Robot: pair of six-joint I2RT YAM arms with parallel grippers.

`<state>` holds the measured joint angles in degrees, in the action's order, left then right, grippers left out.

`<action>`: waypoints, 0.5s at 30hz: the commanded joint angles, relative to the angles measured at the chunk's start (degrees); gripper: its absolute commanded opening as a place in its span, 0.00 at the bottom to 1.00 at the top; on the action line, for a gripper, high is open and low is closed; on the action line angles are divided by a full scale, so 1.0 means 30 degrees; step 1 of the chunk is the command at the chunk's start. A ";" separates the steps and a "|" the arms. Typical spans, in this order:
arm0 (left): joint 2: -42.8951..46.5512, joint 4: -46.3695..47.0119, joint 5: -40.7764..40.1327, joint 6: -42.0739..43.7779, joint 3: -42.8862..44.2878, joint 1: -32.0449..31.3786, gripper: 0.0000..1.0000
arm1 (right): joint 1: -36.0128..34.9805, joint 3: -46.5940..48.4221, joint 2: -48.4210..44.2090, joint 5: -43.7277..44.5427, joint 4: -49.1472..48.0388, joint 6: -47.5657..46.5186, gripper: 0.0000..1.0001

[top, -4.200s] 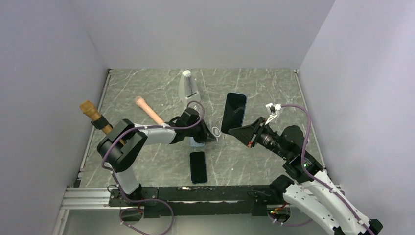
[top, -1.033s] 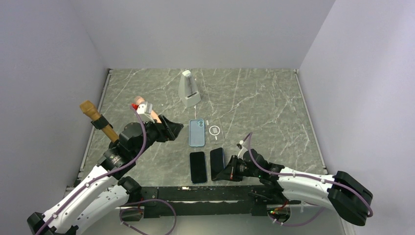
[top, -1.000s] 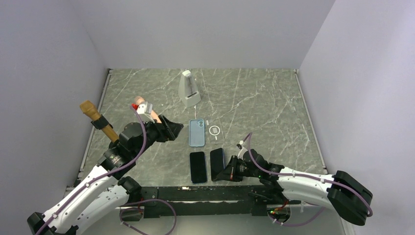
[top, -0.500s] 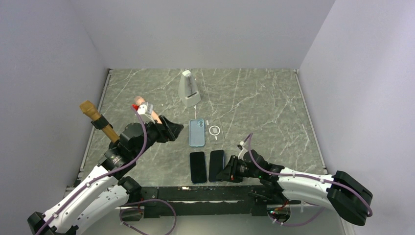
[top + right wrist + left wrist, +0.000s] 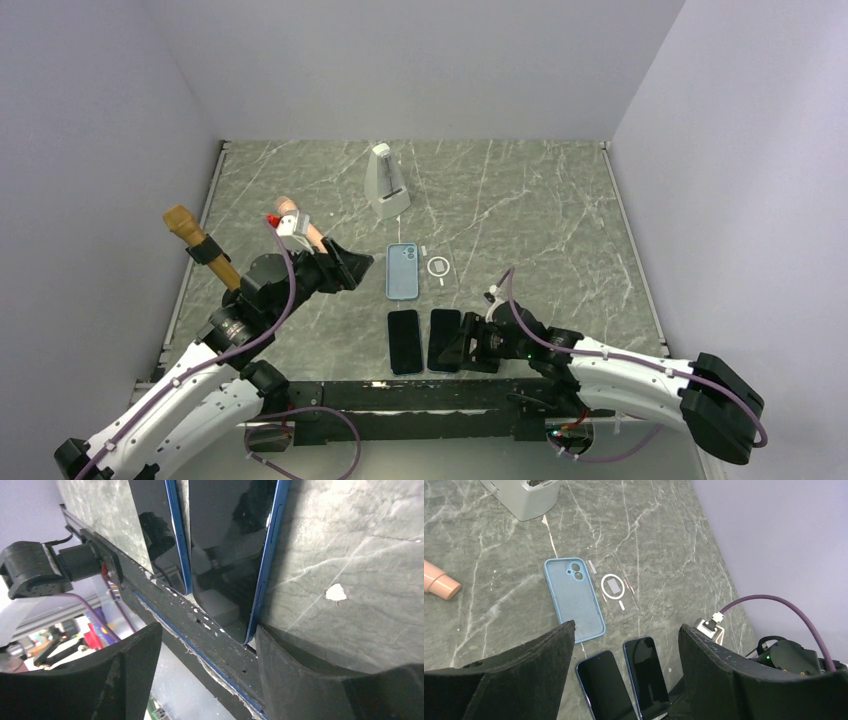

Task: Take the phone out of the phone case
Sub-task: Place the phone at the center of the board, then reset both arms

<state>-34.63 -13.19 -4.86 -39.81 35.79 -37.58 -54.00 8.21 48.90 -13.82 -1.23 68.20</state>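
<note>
The empty blue phone case [image 5: 401,271] lies inside-up at mid-table, also in the left wrist view [image 5: 573,598]. The phone [image 5: 444,340] lies flat, screen up, near the front edge beside a second dark phone [image 5: 404,341]. Both show in the left wrist view [image 5: 647,672] [image 5: 605,685] and the right wrist view [image 5: 230,540] [image 5: 155,525]. My right gripper [image 5: 466,346] [image 5: 207,630] is open, low at the phone's near right corner, with one finger beside its edge. My left gripper [image 5: 348,268] [image 5: 624,630] is open and empty, raised left of the blue case.
A clear case with a white ring [image 5: 437,267] lies right of the blue case. A grey metronome-like object [image 5: 384,182] stands at the back. A pink cylinder [image 5: 300,222] and a wooden-handled tool [image 5: 195,240] lie at the left. The table's black front rail [image 5: 200,645] is under my right gripper.
The phone, held tilted on its edge by my right gripper a second ago, now lies flat beside the other phone. My right jaws have opened off it. The left arm has moved up and to the left.
</note>
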 commanded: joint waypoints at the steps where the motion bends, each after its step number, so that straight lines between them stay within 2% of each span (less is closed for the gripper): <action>1: 0.0132 -0.0322 -0.0535 0.0556 0.0708 0.0052 0.79 | -0.0084 0.1941 -0.0465 0.1649 0.3912 -0.1189 0.75; 5: 0.0184 -0.1034 -0.1176 0.1312 0.1542 0.0062 0.80 | -0.0077 0.3745 -0.1123 0.3150 0.7207 -0.1914 0.86; 9: 0.0359 -0.1599 -0.2108 0.2133 0.2388 0.0079 0.81 | -0.0054 0.5331 -0.1817 0.4758 0.9157 -0.2713 0.99; 15: 0.0582 -0.2733 -0.3694 0.3592 0.3864 0.0086 0.82 | 0.0437 0.8998 -0.1585 0.8252 1.1680 -0.5132 1.00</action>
<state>-33.91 -19.38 -11.16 -33.54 42.96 -37.58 -53.74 26.87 44.03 1.58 25.87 59.37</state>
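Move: The phone just set down has its middle about 3 cm ahead of the right hand, 4 cm to its left and 2 cm below, with the empty fingers at its near right corner. The other phone lies beside it, some 13 cm left and 3 cm ahead of this hand; the blue case is about 19 cm ahead and 13 cm left, the white ring 20 cm ahead and 5 cm left. From the left hand, the set-down phone lies roughly 11 cm back, 19 cm right and 22 cm below. The right hand, already clear of its grip, opens its fingers from about two-thirds to fully wide and pulls off the set-down phone's near right corner, rising about 6 cm, gathering pace as it also goes forward 4 to 5 cm and a little right, its fingertips dipping some 10 degrees more steeply. Meanwhile the empty left hand, still wide open, lifts about 3.5 cm and eases a couple of centimetres left, away from the phones, its tips tilting slightly up. ##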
